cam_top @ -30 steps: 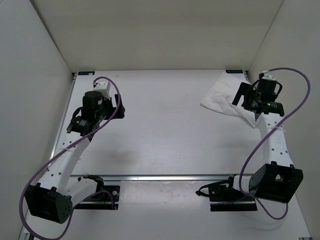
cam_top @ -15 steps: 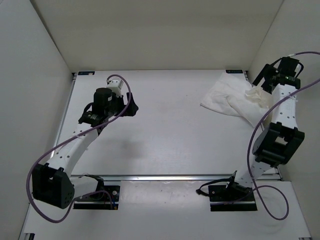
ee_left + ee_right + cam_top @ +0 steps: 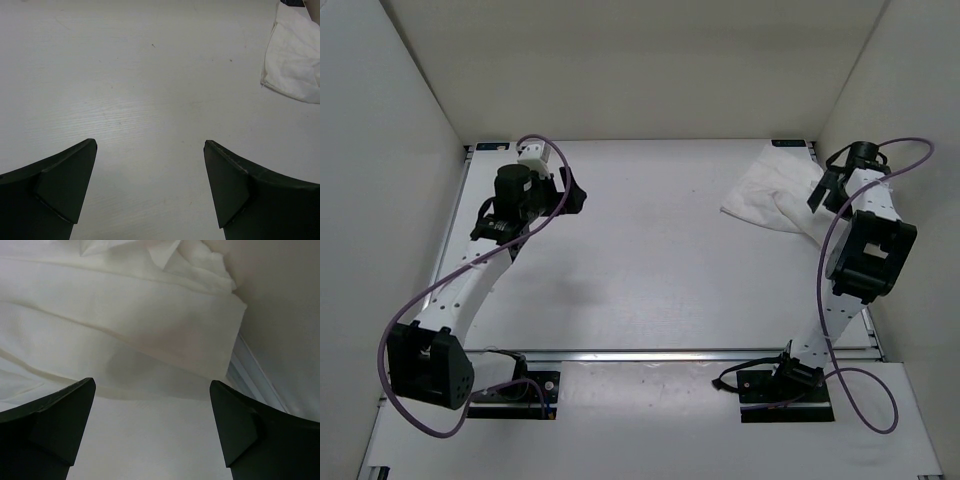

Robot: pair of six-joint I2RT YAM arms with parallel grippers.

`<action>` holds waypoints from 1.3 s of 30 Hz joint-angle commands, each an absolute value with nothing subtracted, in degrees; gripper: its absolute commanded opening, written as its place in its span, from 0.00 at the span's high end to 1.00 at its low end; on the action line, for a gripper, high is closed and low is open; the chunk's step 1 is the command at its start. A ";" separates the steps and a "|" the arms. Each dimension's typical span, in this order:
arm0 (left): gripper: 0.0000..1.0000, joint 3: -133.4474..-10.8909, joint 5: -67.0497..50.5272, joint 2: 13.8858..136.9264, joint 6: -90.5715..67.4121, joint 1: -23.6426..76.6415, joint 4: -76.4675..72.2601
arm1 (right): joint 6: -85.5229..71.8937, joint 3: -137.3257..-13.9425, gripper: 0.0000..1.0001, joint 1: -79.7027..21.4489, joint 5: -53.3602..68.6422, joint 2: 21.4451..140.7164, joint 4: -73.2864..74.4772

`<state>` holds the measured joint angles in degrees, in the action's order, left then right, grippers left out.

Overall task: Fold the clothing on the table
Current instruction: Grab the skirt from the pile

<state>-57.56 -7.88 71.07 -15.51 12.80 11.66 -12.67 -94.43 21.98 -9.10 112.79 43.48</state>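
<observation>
The clothing (image 3: 768,194) is a white creased garment lying bunched at the table's (image 3: 650,270) far right corner. My right gripper (image 3: 826,186) hangs at its right edge, beside the wall. In the right wrist view the right gripper (image 3: 152,382) is open over bare table, its tips just short of the clothing's (image 3: 125,325) near edge, with nothing between them. My left gripper (image 3: 574,196) is at the far left, well apart from the garment. Seen from the left wrist, it (image 3: 150,145) is open and empty over the tabletop, with the clothing (image 3: 295,65) at the upper right.
White walls close in the table on the left, back and right. A metal rail (image 3: 247,367) runs along the right edge next to the garment. Another rail (image 3: 670,353) crosses the near side in front of the arm bases.
The right gripper has come down at the far right corner beside the garment. The left gripper has moved a little farther back. Both stay open.
</observation>
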 commanded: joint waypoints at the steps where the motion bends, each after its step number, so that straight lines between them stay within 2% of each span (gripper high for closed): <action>1: 0.01 -62.66 -8.35 72.77 -13.28 13.35 12.47 | -13.36 -92.55 0.06 20.22 -10.82 110.57 41.49; 5: 0.01 -63.11 -9.22 72.86 -12.30 13.36 12.66 | -13.89 -89.12 0.17 18.38 -11.33 111.88 39.55; 8: 0.01 -62.49 -9.58 72.16 -12.48 13.10 12.92 | -12.75 -89.91 0.31 17.40 -12.65 114.16 39.82; 10: 0.02 -61.62 -9.67 71.72 -12.83 12.92 12.92 | -11.61 -92.53 0.48 16.88 -13.18 116.36 40.34; 13: 0.01 -60.82 -9.49 70.67 -13.00 12.40 13.36 | -10.55 -95.52 0.91 16.00 -13.45 119.26 42.09; 14: 0.01 -60.39 -9.49 70.14 -13.62 12.74 13.27 | -10.63 -97.10 0.98 15.65 -12.93 120.40 43.40; 18: 0.01 -59.33 -9.41 68.82 -13.36 12.75 12.75 | -10.90 -97.82 1.00 13.45 -10.55 120.68 43.86; 23: 0.01 -57.40 -10.01 68.38 -13.80 12.48 11.34 | -9.14 -91.51 1.00 7.14 -8.27 116.46 39.73; 31: 0.02 -56.34 -11.43 69.70 -14.24 12.39 8.88 | -8.44 -92.73 1.00 -2.36 -4.21 111.89 49.12; 33: 0.01 -56.34 -11.78 70.04 -14.15 12.83 8.18 | -8.71 -89.58 1.00 -5.61 -5.53 108.21 51.06; 39: 0.01 -57.30 -13.63 72.51 -12.75 13.62 7.12 | -14.23 -73.93 1.00 -8.87 1.75 96.44 53.08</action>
<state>-55.99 -11.77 71.88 -14.04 12.88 8.40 -10.85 -78.85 -8.95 -2.20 101.45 48.21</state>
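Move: Just above the near right part of the white skirt, the right hand is about 7 cm high; the skirt's middle lies some 9 cm to its left and 5 cm ahead, while its near edge is only about 4 cm left and 1 cm ahead. The table's right edge runs roughly 6 cm to the right, level with the hand. For the left hand, the skirt's middle is about 58 cm right, 9 cm ahead and 19 cm below. Sinking about 5 cm onto the skirt's near edge while drifting slightly left, the right hand shuts its wide-open fingers to pinch the cloth. It then sweeps left low over the table, some 20 cm farther, dragging the skirt and turning about 35 degrees counter-clockwise, and finishes by rising and drawing back roughly 5 cm each. ##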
